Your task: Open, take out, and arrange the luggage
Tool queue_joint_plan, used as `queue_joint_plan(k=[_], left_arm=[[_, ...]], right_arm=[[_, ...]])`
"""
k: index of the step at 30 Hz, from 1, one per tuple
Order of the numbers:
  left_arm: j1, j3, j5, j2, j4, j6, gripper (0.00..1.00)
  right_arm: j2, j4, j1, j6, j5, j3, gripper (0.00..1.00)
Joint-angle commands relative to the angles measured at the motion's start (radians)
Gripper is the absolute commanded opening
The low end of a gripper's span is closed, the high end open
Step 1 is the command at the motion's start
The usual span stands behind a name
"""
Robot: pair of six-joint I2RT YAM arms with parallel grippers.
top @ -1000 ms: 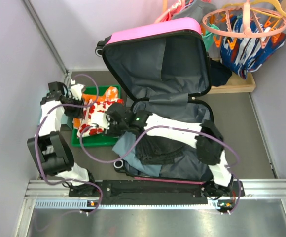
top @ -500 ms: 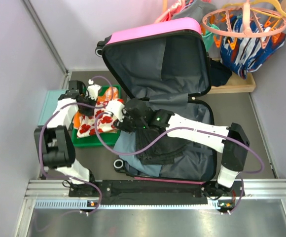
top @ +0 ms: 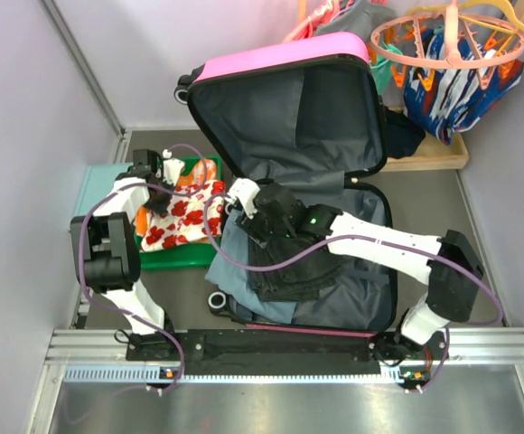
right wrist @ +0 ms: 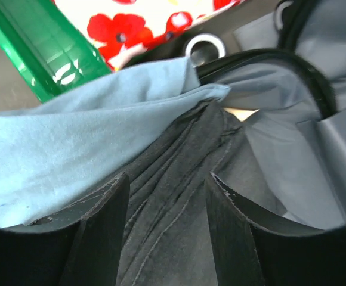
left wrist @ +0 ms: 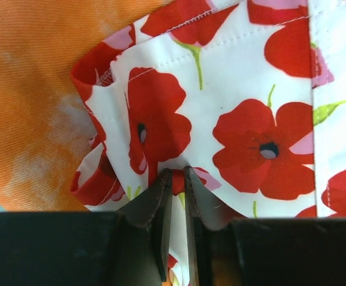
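Note:
The pink luggage (top: 280,52) lies open, its lid propped up and the grey lining (top: 289,117) showing. Dark clothes (top: 289,267) and a light blue cloth (top: 230,258) fill the lower half. A white cloth with red flowers (top: 182,217) lies on the green tray (top: 176,256), over an orange cloth (left wrist: 36,89). My left gripper (top: 179,177) is shut on a fold of the flowered cloth (left wrist: 250,119), with its fingertips (left wrist: 163,179) pinching the fabric. My right gripper (top: 244,206) hangs open over the dark garment (right wrist: 173,226) at the luggage's left rim, holding nothing.
A pale teal box (top: 93,185) sits left of the tray, against the wall. Hangers (top: 461,41) and colourful clothes (top: 461,90) are piled at the back right on a wooden board (top: 434,155). A luggage wheel (right wrist: 204,44) sits ahead of my right gripper.
My left gripper moved down at the tray's far end and shut on the flowered cloth. My right gripper drew back right from the tray to the luggage rim. The flowered cloth now lies flatter.

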Motion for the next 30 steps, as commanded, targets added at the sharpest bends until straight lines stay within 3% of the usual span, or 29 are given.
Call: queue_joint_plan(k=[1, 4, 7, 13, 19, 22, 30], left_arm=[[0.001, 0.037, 0.084, -0.069, 0.006, -0.016, 0.21], [-0.034, 0.034, 0.167, -0.146, -0.036, -0.016, 0.23], [-0.136, 0.002, 0.236, -0.214, -0.074, -0.013, 0.26], [-0.212, 0.066, 0.377, -0.307, -0.184, -0.091, 0.32], [-0.354, 0.107, 0.550, -0.412, -0.263, -0.220, 0.54], [-0.462, 0.098, 0.564, -0.393, -0.313, -0.277, 0.62], [-0.615, 0.049, 0.493, -0.315, -0.293, -0.438, 0.76]], right_arm=[[-0.091, 0.038, -0.009, 0.046, 0.067, 0.001, 0.53], [-0.123, 0.015, -0.030, 0.094, 0.105, -0.021, 0.54], [-0.180, 0.001, -0.089, 0.184, 0.110, -0.077, 0.56], [-0.289, -0.003, -0.296, 0.382, 0.010, -0.275, 0.60], [-0.302, 0.076, -0.447, 0.468, -0.120, -0.436, 0.72], [-0.276, 0.119, -0.489, 0.508, -0.201, -0.476, 0.80], [-0.115, 0.211, -0.492, 0.568, -0.367, -0.486, 0.82]])
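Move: The dark trousers folded in the open suitcase have their middle about 10 cm to the right hand's right, 5 cm back and 13 cm below; from the left hand that middle is some 38 cm to its right, 15 cm back and a little lower. The pale blue garment beside them is centred about 9 cm back and 2 cm left of the right hand, 13 cm below. The floral cloth under the left fingers is centred about 8 cm to that hand's right and 3 cm back. Towards the dark trousers both hands travel: the right sweeps about 16 cm right, first rising slightly, then sinking some 10 cm over their far right part, turning clockwise, tipping its fingers down and opening wide. The left comes up off the floral cloth, swings some 28 cm right and 15 cm back while rising about 13 cm, turns clockwise with fingers leaning right, and opens wide above the trousers' left edge. ##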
